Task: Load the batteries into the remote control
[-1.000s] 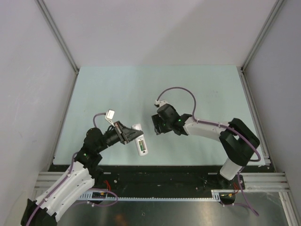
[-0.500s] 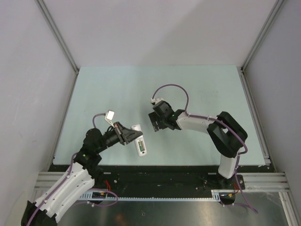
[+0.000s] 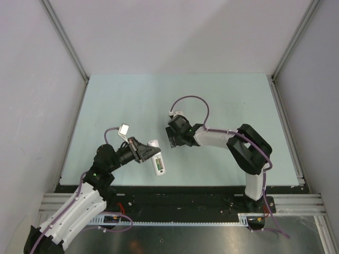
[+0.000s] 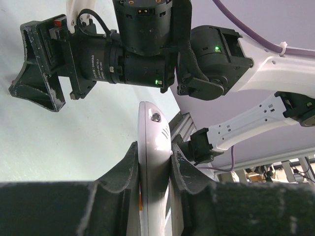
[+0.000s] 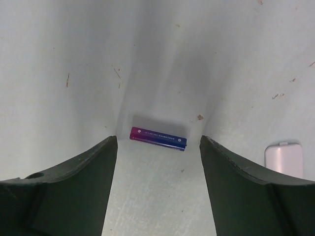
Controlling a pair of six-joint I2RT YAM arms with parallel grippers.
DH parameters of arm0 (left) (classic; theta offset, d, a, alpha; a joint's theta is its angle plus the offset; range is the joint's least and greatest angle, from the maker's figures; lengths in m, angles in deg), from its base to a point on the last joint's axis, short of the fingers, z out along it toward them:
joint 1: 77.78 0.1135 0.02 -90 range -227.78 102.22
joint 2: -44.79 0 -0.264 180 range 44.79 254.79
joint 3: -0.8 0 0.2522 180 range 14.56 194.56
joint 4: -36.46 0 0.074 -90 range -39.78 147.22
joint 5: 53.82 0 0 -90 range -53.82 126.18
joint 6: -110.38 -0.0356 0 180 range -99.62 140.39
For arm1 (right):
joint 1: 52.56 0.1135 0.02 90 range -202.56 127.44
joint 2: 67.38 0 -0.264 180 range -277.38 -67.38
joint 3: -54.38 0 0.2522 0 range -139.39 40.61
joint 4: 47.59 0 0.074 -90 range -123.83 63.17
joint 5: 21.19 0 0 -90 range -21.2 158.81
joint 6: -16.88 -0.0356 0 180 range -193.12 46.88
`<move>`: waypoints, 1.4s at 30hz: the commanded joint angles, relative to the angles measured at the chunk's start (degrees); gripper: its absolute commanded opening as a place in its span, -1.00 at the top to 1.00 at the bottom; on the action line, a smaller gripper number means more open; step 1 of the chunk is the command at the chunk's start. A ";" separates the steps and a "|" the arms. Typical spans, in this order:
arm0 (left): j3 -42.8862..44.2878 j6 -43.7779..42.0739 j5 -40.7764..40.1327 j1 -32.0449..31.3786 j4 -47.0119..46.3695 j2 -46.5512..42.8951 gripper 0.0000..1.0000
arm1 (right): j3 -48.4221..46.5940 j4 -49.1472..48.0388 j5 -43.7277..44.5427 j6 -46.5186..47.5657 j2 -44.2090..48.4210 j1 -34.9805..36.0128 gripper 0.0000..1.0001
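Observation:
My left gripper (image 3: pixel 150 153) is shut on the white remote control (image 3: pixel 158 160) and holds it above the table near the front edge. In the left wrist view the remote control (image 4: pixel 153 142) stands edge-on between the two pads. A green strip (image 3: pixel 159 166) shows in its upward face, apparently one of the batteries in the recess. The purple-blue battery (image 5: pixel 157 138) lies flat on the table. My right gripper (image 5: pixel 158 147) hangs open over it, one finger on each side, touching nothing. In the top view the right gripper (image 3: pixel 172 138) hides that battery.
A small pale rounded plate (image 5: pixel 284 160) lies on the table right of the right fingers. The right arm's wrist (image 4: pixel 142 54) hangs close beyond the remote. Grey walls and metal rails (image 3: pixel 286 47) enclose the pale green table (image 3: pixel 132 100).
The right arm has folded its elbow inward and its gripper has shifted slightly left and away. The left arm and the remote have not moved.

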 commanded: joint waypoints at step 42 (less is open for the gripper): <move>3.81 -4.71 4.35 0.32 -2.68 0.36 1.00 | -2.48 4.12 2.73 18.30 5.54 2.18 1.00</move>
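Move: The purple battery lies right between the right hand's open fingers, about 1 cm below the hand point. From that hand the remote, held up by the left hand, is roughly 18 cm back, 10 cm left and 18 cm higher; a small white piece lies about 9 cm right and 2 cm ahead. From the left hand the battery is some 15 cm ahead, 10 cm right and 19 cm below. The right fingers close on the purple battery's two ends, pinch it and lift it nearly 2 cm. ##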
